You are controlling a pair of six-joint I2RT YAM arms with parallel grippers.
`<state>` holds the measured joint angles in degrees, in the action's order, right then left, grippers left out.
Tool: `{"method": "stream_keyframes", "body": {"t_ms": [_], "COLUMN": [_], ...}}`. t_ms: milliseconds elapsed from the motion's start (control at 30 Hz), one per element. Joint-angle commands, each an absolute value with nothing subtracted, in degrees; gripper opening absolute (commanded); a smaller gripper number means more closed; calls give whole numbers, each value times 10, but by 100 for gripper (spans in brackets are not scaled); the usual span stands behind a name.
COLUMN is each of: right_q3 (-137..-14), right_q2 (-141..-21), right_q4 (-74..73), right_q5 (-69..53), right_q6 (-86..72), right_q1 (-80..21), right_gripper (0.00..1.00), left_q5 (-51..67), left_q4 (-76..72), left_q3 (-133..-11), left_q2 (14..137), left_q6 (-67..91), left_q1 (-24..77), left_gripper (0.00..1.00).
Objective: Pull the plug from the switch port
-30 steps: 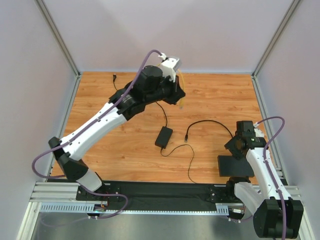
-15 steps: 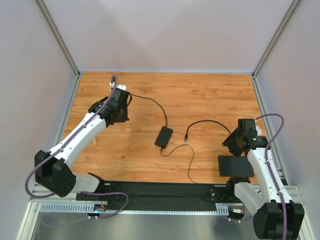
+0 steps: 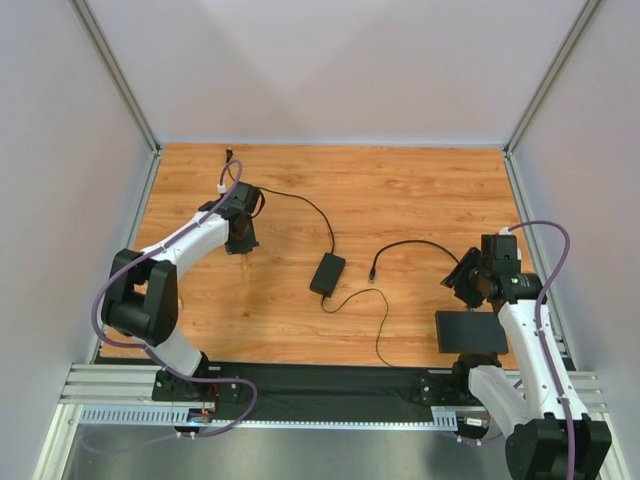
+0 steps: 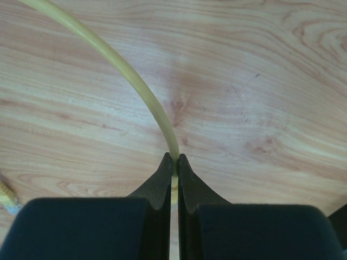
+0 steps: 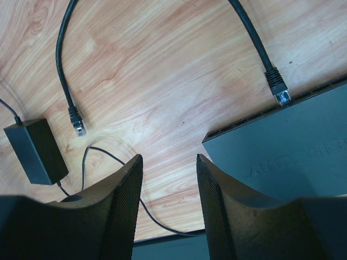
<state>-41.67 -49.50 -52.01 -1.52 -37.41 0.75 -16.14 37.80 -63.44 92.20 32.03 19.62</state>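
Observation:
The switch (image 5: 293,146) is a flat black slab at the table's near right (image 3: 470,333). A black plug (image 5: 277,86) on a black cable (image 3: 420,243) meets the switch's port edge with its clear tip. The cable's other plug (image 5: 79,126) lies loose on the wood. My right gripper (image 5: 168,160) hovers open just left of the switch, above its far edge (image 3: 466,281), holding nothing. My left gripper (image 4: 173,158) is shut on a yellow cable (image 4: 130,73) at the table's left (image 3: 243,243).
A small black adapter brick (image 3: 327,272) lies mid-table, with thin black cables running to the back left (image 3: 228,155) and toward the near edge (image 3: 382,330). A yellow plug end (image 4: 6,196) lies at the left wrist view's lower left. Grey walls enclose the wooden table.
The left arm swung from the far middle back to the left and folded in, carrying the yellow cable. The right gripper shifted slightly farther back and up.

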Motion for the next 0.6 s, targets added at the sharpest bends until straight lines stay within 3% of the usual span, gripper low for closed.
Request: {"method": "stream_keyframes", "body": {"t_ms": [0, 133, 200, 233, 300, 333, 433, 567], "right_q3": [-439, -450, -453, -453, -450, -449, -456, -468], "right_q2": [-490, -514, -526, -530, -533, -533, -528, -524], "right_q4": [-522, -528, -530, -532, -534, -537, -546, -562], "right_q5": [-41, -50, -46, -45, -40, -40, -30, -5], "right_q6": [-345, -337, -333, -333, -336, -337, -339, -345], "right_q1": [4, 4, 4, 4, 4, 4, 4, 5], "right_gripper": [47, 47, 47, 47, 47, 47, 47, 47], "left_q5": [-152, -116, -98, -94, -90, -90, -84, -54], "left_q4": [342, 319, 330, 341, 349, 351, 366, 395], "left_q3": [-639, -629, -642, -645, -645, -642, -637, -649], "left_q2": [941, 954, 964, 966, 952, 943, 904, 854], "left_q6": [354, 363, 361, 360, 359, 360, 359, 359], "left_q1": [180, 178, 178, 178, 178, 178, 178, 180], "left_gripper": [0, 7, 24, 40, 57, 70, 86, 93]}}
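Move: The yellow cable is still pinched between my left fingertips, its plug hanging just below them. The table spot it goes to is about 4 cm under my hand and 1 cm to the right. Black power brick: roughly 18 cm right and 3 cm back; the cable's other yellow plug: some 14 cm left and 8 cm back. From my right hand that spot is about 46 cm left, 8 cm ahead and 7 cm down. I lower my left hand about 2.5 cm towards the bare table, easing slightly forward, then drifting right. On the way down I spread my fingers from shut to nearly wide open, letting go of the yellow cable, then rise about 3 cm off it, the hand rolling some 10 degrees with its left side dipping. ##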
